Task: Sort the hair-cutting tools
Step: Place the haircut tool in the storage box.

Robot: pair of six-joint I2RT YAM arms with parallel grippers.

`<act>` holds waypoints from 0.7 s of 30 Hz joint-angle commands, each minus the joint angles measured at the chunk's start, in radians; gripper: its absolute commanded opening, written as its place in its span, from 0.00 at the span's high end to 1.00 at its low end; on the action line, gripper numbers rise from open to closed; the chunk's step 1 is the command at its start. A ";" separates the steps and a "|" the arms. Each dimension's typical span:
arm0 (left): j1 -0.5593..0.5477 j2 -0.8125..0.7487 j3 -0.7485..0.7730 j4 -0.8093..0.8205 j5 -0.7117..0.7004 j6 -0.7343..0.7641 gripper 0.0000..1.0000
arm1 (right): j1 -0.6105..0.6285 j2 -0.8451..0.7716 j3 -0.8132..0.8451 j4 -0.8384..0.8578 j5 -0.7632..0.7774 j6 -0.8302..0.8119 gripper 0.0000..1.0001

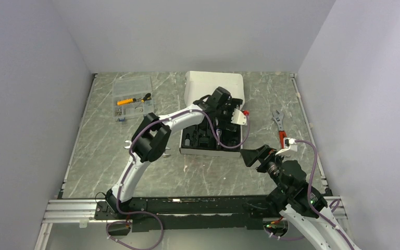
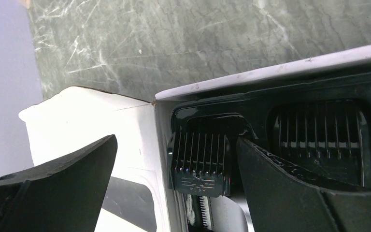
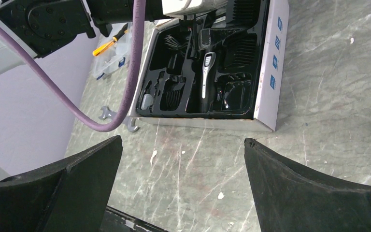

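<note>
A small black comb attachment [image 2: 200,162] sits in a corner pocket of the black tray [image 2: 314,92], between the fingers of my open left gripper [image 2: 176,140] and touching neither. Another comb [image 2: 321,140] fills the neighbouring pocket. The clipper's blade teeth [image 2: 205,220] show just below. From the right wrist, the black-and-silver clipper [image 3: 206,77] lies in the tray's middle slot with combs [image 3: 174,94] beside it. My left gripper [image 1: 233,115] hovers over the box [image 1: 208,152]. My right gripper [image 1: 247,156] hangs open over bare table near the box's front right corner, holding nothing.
A red-handled adjustable wrench [image 1: 279,127] lies right of the box. A silver open-end wrench [image 3: 107,113] lies by the box's front left corner. A clear parts organizer [image 1: 131,96] sits at the back left. The box's white lid [image 1: 213,83] lies open behind the tray.
</note>
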 commanded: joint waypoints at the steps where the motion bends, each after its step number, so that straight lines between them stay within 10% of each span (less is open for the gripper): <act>1: -0.008 -0.120 -0.061 0.141 0.005 -0.061 0.01 | 0.003 -0.010 0.013 0.025 0.009 -0.003 0.01; 13: 0.000 -0.335 -0.172 0.322 -0.051 -0.209 0.00 | 0.003 -0.012 0.009 0.026 0.012 0.007 0.00; 21: 0.023 -0.452 -0.289 0.384 -0.296 -0.803 0.01 | 0.002 0.000 0.013 0.036 0.011 0.003 0.00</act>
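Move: My left hand is already open around the black comb, which sits in the box's far right slot about 2 cm below my finger pads, 1 cm back and 1 cm left. A second comb lies some 7 cm back and level sideways. The clipper is about 6 cm back and 7 cm left, and the open lid some 12 cm ahead and 8 cm left. From my right hand the comb is about 22 cm ahead, 7 cm left and 11 cm lower. I lift my left hand almost straight up out of the box by about 18 cm, slowly at first and then fast, with the fingers staying wide open and leaving the comb behind. As I rise I tip the fingers up from their downward slant to nearly level, still pointing right, and near the top I swing them slightly counter-clockwise and drift some 3 cm left. ##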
